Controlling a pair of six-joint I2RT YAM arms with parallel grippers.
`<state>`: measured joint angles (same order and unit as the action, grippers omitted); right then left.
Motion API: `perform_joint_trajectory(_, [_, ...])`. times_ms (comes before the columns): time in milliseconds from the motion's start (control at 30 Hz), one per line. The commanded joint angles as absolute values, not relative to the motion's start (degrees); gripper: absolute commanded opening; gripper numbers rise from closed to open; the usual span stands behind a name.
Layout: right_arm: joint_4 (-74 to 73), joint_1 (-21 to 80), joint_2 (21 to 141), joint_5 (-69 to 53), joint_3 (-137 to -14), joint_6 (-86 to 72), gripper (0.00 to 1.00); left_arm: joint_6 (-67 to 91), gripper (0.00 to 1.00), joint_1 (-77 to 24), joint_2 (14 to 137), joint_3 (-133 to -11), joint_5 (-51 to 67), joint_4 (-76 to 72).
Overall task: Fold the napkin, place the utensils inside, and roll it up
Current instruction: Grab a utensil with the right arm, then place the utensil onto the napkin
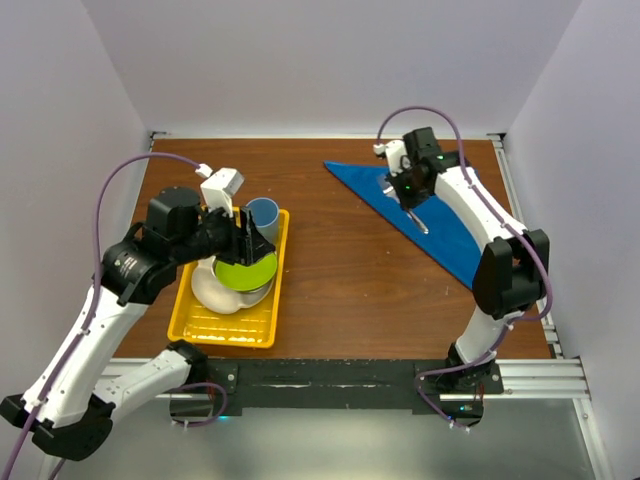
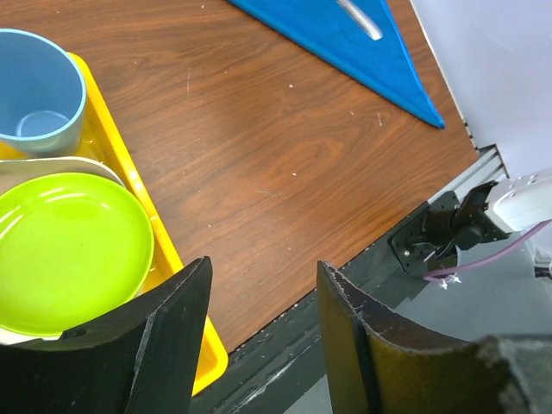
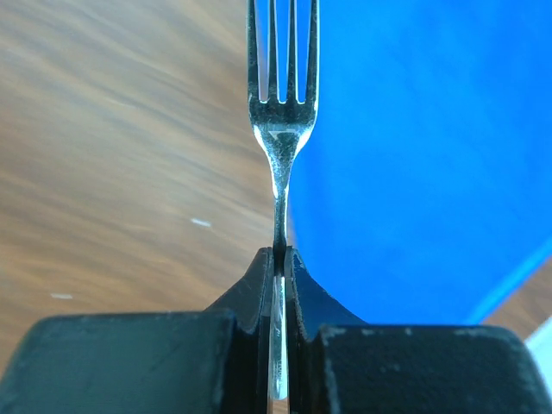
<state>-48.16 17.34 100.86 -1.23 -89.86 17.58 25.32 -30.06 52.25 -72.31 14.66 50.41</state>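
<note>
The napkin (image 1: 452, 235) is a bright blue cloth folded into a long triangle on the right back part of the table, also in the left wrist view (image 2: 341, 41) and the right wrist view (image 3: 414, 155). My right gripper (image 1: 410, 198) is over it, shut on the handle of the silver fork (image 1: 419, 220). In the right wrist view the fork (image 3: 282, 129) sticks straight out of the gripper (image 3: 279, 254), its tines over the napkin's left edge. My left gripper (image 2: 263, 276) hangs open and empty over the yellow tray (image 1: 190, 325).
The yellow tray (image 2: 129, 168) at front left holds a blue cup (image 1: 264, 212), a lime green plate (image 1: 245, 272) and a white bowl (image 1: 212, 288). Bare brown wood lies between tray and napkin. White walls close in the back and sides.
</note>
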Motion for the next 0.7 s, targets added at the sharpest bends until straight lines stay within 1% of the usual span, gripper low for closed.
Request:
perform_joint_trajectory(0, [-46.3,12.1,100.7,-5.1,-87.1,27.0,0.00,22.5,0.57,-31.5,53.3,-74.9,11.6,50.4])
perform_joint_trajectory(267, [-43.1,7.7,105.9,-11.9,-84.8,34.7,0.00,21.4,0.59,-32.1,54.8,-76.2,8.6,51.3])
perform_joint_trajectory(500, [-41.0,6.2,108.7,-13.4,-83.6,38.2,0.00,20.7,0.59,-32.1,56.6,-77.2,6.9,51.8])
perform_joint_trajectory(667, [-41.7,6.1,110.8,-14.1,-85.2,39.0,0.00,20.9,0.59,-32.1,57.7,-77.3,7.0,51.5])
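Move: The right hand holds the fork in shut fingers above the folded napkin's slanted edge, with the napkin's middle about 11 cm to its right, 4 cm farther out and some 13 cm below. The blue cup stands roughly 36 cm to this hand's left and 2 cm farther out; the yellow tray's middle is about 43 cm left and 15 cm back. From the left hand, the napkin's middle lies some 25 cm ahead, 42 cm to the right and 29 cm below. With the fork still pinched by the handle, its tines towards the far left, the right hand first carries it some 6 cm right over the napkin and then sinks almost straight down, about 9 cm in all, while the wrist turns some 10 degrees counter-clockwise and tips its fingers nearer to vertical. The fingers stay shut on the fork right to the end, just above the cloth, while the empty left hand eases about 2 cm forward and 1 cm down over the tray, its fingers staying half open. ##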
